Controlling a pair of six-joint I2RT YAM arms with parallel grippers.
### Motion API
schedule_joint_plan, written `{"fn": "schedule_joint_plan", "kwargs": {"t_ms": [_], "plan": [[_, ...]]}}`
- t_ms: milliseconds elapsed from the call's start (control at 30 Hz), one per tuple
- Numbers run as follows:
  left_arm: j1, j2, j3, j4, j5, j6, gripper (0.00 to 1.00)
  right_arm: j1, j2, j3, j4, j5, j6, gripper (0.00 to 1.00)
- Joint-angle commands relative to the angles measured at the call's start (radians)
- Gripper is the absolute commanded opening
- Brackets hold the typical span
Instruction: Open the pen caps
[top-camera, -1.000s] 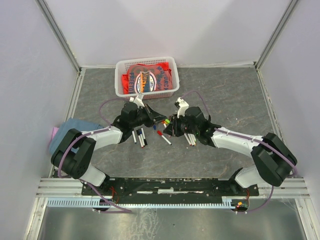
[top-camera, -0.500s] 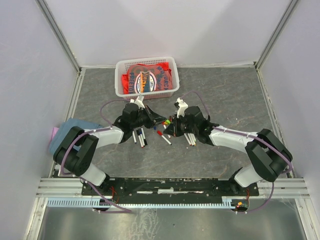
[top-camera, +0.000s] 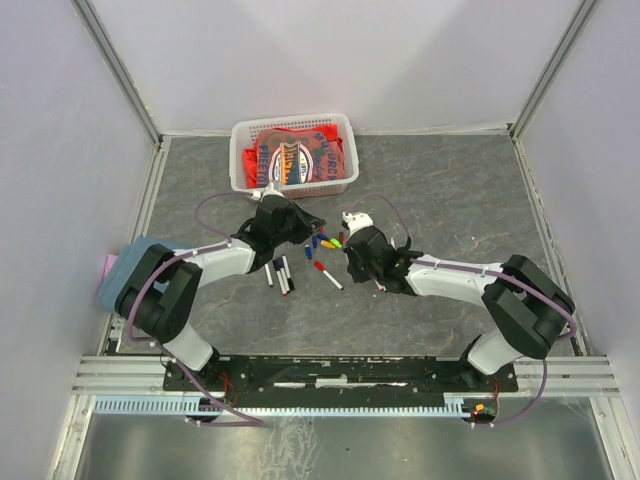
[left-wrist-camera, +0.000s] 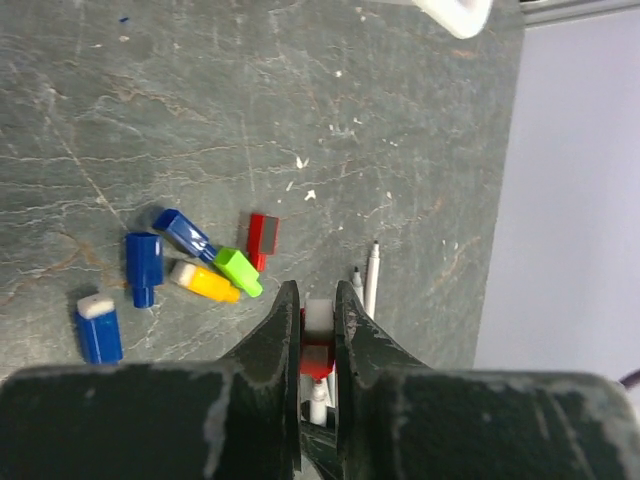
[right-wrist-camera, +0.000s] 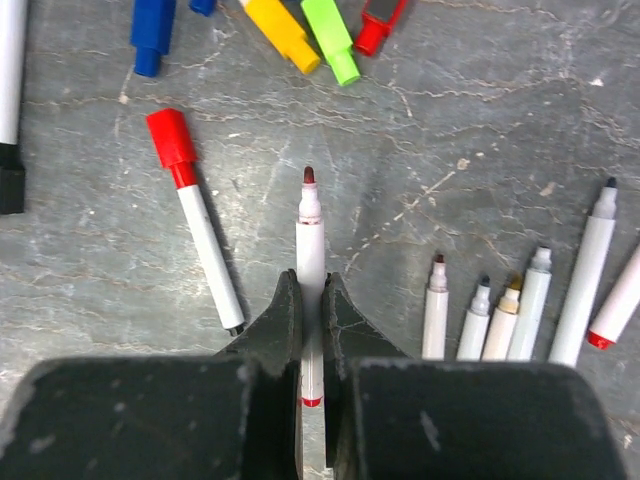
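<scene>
My left gripper (left-wrist-camera: 318, 300) is shut on a red pen cap (left-wrist-camera: 317, 358) with a white end, held above the table. Loose caps lie below it: blue (left-wrist-camera: 143, 265), yellow (left-wrist-camera: 205, 282), green (left-wrist-camera: 238, 271) and red (left-wrist-camera: 263, 235). My right gripper (right-wrist-camera: 310, 282) is shut on a white pen (right-wrist-camera: 310, 230) whose bare red tip points away from the jaws. A pen still wearing its red cap (right-wrist-camera: 172, 140) lies to the left of it. Several uncapped pens (right-wrist-camera: 530, 310) lie in a row to the right. In the top view the grippers (top-camera: 305, 222) (top-camera: 352, 255) stand apart.
A white basket (top-camera: 295, 155) with red packets stands behind the arms. A blue cloth (top-camera: 125, 265) lies at the table's left edge. Capped pens with dark caps (top-camera: 280, 272) lie beside the left arm.
The grippers met at the middle; now they have pulled apart. The left went back and left with the red cap, and the right closed tight on the pen and moved nearer.
</scene>
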Motion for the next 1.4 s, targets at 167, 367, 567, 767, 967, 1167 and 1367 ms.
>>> {"fn": "schedule_joint_plan", "kwargs": {"t_ms": [167, 367, 567, 767, 967, 1167, 1367], "plan": [[-0.011, 0.057, 0.087, -0.149, -0.078, 0.181, 0.03, 0.007, -0.003, 0.030, -0.084, 0.118, -0.013, 0.01], [-0.033, 0.101, 0.123, -0.217, -0.127, 0.256, 0.06, 0.007, 0.006, 0.033, -0.129, 0.158, -0.001, 0.12], [-0.058, 0.136, 0.161, -0.267, -0.159, 0.304, 0.12, 0.007, 0.021, 0.040, -0.154, 0.167, 0.003, 0.19], [-0.067, 0.146, 0.163, -0.277, -0.171, 0.315, 0.25, 0.007, 0.030, 0.046, -0.170, 0.176, 0.007, 0.29], [-0.069, 0.148, 0.161, -0.281, -0.174, 0.317, 0.35, 0.007, 0.020, 0.053, -0.182, 0.181, 0.001, 0.35], [-0.070, 0.135, 0.161, -0.281, -0.172, 0.315, 0.37, 0.012, -0.033, 0.059, -0.185, 0.179, -0.021, 0.36], [-0.070, 0.060, 0.140, -0.263, -0.172, 0.304, 0.39, 0.046, -0.091, 0.082, -0.170, 0.121, -0.077, 0.37]]}}
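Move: The left gripper, still holding a red cap, has the yellow cap about 9 cm below it and 1 cm to its right; two blue caps lie 2 cm left of the yellow one and 1 cm farther out, the green cap 2 cm to the yellow one's right. The right gripper, holding an uncapped pen, has the row of open pens some 7 cm right, 4 cm back and 3 cm below; the capped red marker lies 4 cm left, 2 cm back. Lower the left gripper about 7 cm with the red cap, rolling it some 25 degrees so its left side rises, and open to let go beside the yellow cap. Meanwhile carry the pen about 4.5 cm right and a little down towards the row of open pens, open the right fingers to release it, then start lifting. ##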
